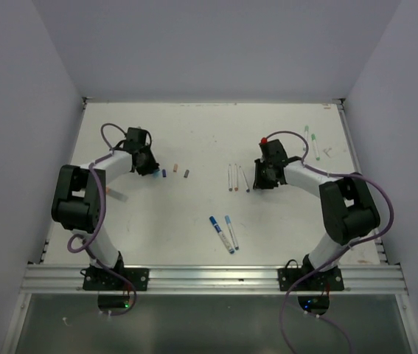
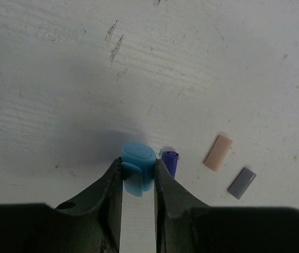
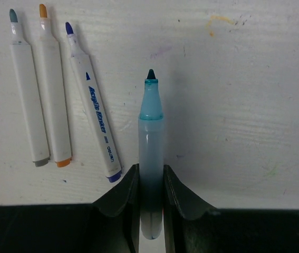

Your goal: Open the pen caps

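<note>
My left gripper (image 2: 138, 168) is shut on a light blue pen cap (image 2: 138, 161) and holds it just over the table, beside a purple cap (image 2: 171, 161). An orange cap (image 2: 218, 153) and a grey cap (image 2: 242, 183) lie to its right. My right gripper (image 3: 151, 176) is shut on an uncapped pen (image 3: 151, 142) with a teal tip pointing away. Three uncapped white pens lie to its left, tipped grey-blue (image 3: 29, 110), orange (image 3: 54, 105) and purple (image 3: 94, 116). In the top view the left gripper (image 1: 153, 171) is at left centre and the right gripper (image 1: 259, 183) at right centre.
Two capped pens, blue (image 1: 221, 234) and light blue (image 1: 231, 231), lie in the near middle. Two green-ended pens (image 1: 306, 136) lie at the far right by the table edge. Another pen (image 1: 116, 195) lies beside the left arm. Walls enclose the table on three sides.
</note>
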Motion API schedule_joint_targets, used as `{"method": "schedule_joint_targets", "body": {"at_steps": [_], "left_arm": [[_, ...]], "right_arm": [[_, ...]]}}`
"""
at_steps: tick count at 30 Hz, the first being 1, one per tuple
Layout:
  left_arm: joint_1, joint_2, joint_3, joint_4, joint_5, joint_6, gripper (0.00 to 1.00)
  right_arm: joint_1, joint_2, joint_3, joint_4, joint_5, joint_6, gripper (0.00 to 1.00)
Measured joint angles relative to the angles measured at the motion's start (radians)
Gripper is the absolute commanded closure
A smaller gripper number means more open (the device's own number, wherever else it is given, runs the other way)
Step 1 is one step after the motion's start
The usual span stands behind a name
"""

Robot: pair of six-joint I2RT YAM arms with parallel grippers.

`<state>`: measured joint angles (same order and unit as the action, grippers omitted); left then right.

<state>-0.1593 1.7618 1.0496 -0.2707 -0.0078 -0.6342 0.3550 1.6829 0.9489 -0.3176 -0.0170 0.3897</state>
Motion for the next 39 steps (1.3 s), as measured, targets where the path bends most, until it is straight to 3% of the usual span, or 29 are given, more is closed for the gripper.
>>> {"method": "schedule_joint_targets", "body": {"at_steps": [6, 14, 22, 30, 32, 39], "left_arm": [[0.000, 0.031, 0.011, 0.005, 0.000, -0.013, 0.58], [0.000, 0.038, 0.013, 0.011, -0.001, -0.021, 0.48], [0.000, 0.018, 0.013, -0.010, -0.008, -0.026, 0.41], [0.003, -0.152, 0.013, -0.072, -0.068, 0.002, 0.33], [0.010, -0.205, 0.009, -0.084, -0.082, 0.012, 0.25], [0.099, -0.349, -0.098, -0.113, -0.114, 0.021, 0.17]], "right_arm": [[0.000, 0.045, 0.043, 0.002, 0.001, -0.026, 0.95], [0.000, 0.061, 0.060, 0.004, 0.000, -0.041, 0.81], [0.000, 0.063, 0.065, 0.006, 0.002, -0.050, 0.59], [0.000, 0.055, 0.066, 0.006, 0.008, -0.059, 0.52], [0.000, 0.041, 0.064, 0.003, 0.015, -0.063, 0.51], [0.051, -0.127, 0.043, -0.003, 0.045, -0.075, 0.48]]}}
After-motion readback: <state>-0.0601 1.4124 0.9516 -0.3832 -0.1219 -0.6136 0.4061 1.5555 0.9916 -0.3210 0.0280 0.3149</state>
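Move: The left hand holds the light-blue cap a centimetre above its table spot; the dark-blue cap lies about 3 cm right of the hand, the orange cap 7 cm right and 2 cm farther out, and the grey cap 11 cm right, level. The right hand's light-blue marker is bound for a spot about 4 cm ahead, 1 cm below; the dark-blue pen lies 5 cm left and 6 ahead, the orange pen 8 left and 7 ahead. Both hands open, releasing cap and marker, then rise about 6–8 cm, the left also swinging 6 cm left. ##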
